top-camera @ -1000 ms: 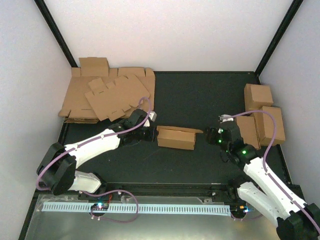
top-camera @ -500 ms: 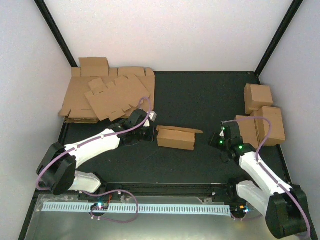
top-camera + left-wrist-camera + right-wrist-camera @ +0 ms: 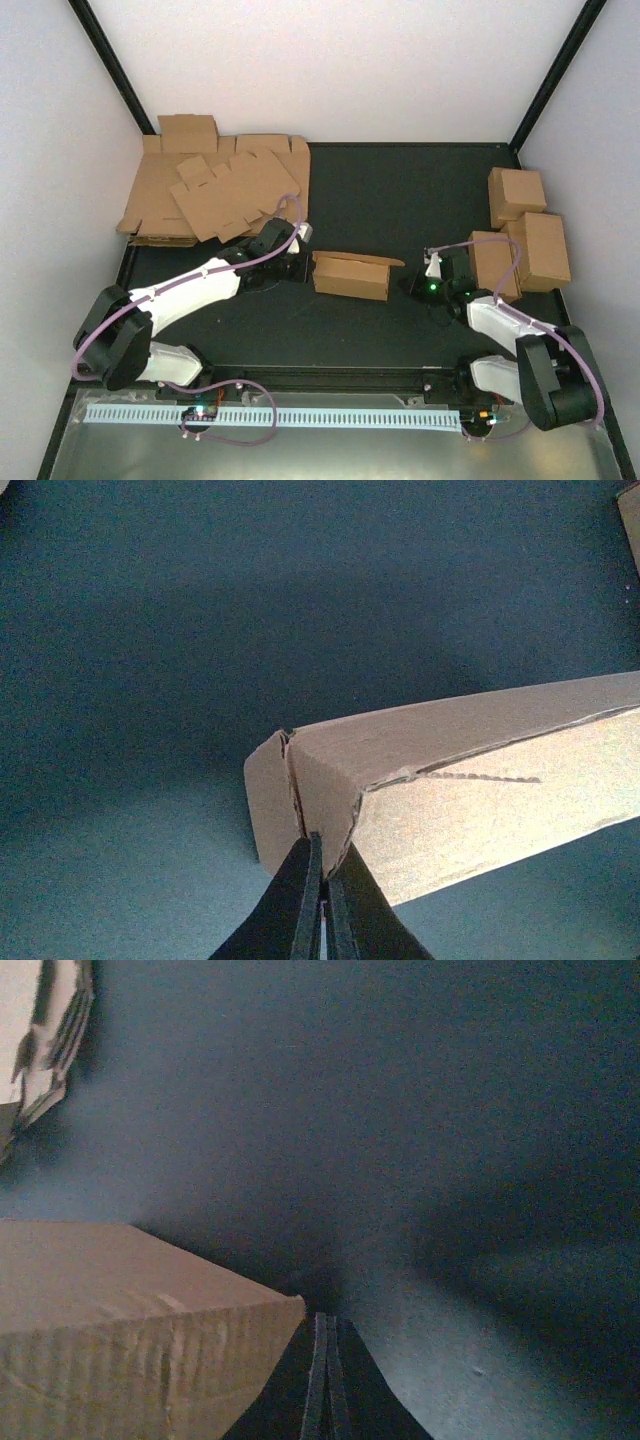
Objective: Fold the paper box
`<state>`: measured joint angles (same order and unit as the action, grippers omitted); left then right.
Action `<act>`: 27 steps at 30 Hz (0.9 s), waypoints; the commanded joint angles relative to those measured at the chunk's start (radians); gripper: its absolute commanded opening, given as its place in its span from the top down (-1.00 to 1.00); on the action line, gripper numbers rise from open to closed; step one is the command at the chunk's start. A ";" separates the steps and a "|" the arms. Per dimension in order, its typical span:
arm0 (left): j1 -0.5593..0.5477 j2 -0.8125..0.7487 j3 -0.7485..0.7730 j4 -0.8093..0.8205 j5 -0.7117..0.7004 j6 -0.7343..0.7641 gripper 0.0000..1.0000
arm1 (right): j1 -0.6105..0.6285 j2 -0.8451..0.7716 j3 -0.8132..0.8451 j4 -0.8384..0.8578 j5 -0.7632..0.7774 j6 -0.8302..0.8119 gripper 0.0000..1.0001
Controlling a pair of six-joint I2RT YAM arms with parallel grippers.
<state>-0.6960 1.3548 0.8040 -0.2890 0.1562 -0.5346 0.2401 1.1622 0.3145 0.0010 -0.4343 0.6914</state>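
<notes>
The paper box (image 3: pixel 352 275) lies oblong on the dark mat, its lid flap slightly raised along the top. My left gripper (image 3: pixel 306 266) is shut, its tips pressed against the box's left end. The left wrist view shows those tips (image 3: pixel 320 855) at the seam of the end flap of the box (image 3: pixel 470 780), with nothing clearly between them. My right gripper (image 3: pixel 410 286) is shut and empty, low by the box's right end. In the right wrist view it (image 3: pixel 325 1332) sits just beside the box's corner (image 3: pixel 130 1330), not touching.
A heap of flat cardboard blanks (image 3: pixel 215 190) fills the back left corner; its edge (image 3: pixel 40 1040) shows in the right wrist view. Several folded boxes (image 3: pixel 525 235) stand by the right wall. White walls enclose the mat (image 3: pixel 400 200).
The right gripper has shut from open, and the right arm has dropped low and swung left toward the box's right end. The left arm and the box have not moved.
</notes>
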 commanded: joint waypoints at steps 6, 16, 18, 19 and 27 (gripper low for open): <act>-0.005 0.004 0.014 -0.089 -0.031 0.010 0.96 | -0.004 0.072 -0.015 0.188 -0.133 0.035 0.97; -0.004 -0.012 0.029 -0.114 -0.048 0.014 0.96 | 0.019 0.170 -0.041 0.324 -0.223 0.097 0.97; -0.005 -0.022 0.032 -0.125 -0.054 0.016 0.96 | 0.031 0.198 -0.036 0.361 -0.233 0.111 0.96; -0.005 -0.027 0.031 -0.129 -0.056 0.016 0.96 | 0.040 0.212 -0.034 0.376 -0.238 0.118 0.96; -0.005 -0.048 0.027 -0.154 -0.073 0.015 0.96 | 0.096 0.297 0.025 0.435 -0.235 0.154 0.96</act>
<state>-0.6956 1.3190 0.8158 -0.3801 0.0879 -0.5240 0.3080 1.4345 0.2928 0.3496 -0.6319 0.8207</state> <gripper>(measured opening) 0.022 0.018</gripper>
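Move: The paper box's middle lies about 10 cm to the left of my closed right fingers, some 1 cm farther out and roughly level in height; its right end is only about 3 cm off. My left hand is at the box's left end, with the middle about 9 cm to its right, level fore and aft, some 5 cm lower. A small finished box stands about 19 cm right of my right hand and 4 cm farther out. I bring my right hand about 5 cm left with its fingers shut, rising slightly at first, then sinking some 2 cm, and press the fingertips against the paper box's right end. The wrist rolls over 10 degrees, its left side coming up. My left hand keeps its closed fingertips on the box's upper left corner and gives way leftward nearly 2 cm, mostly late on. ##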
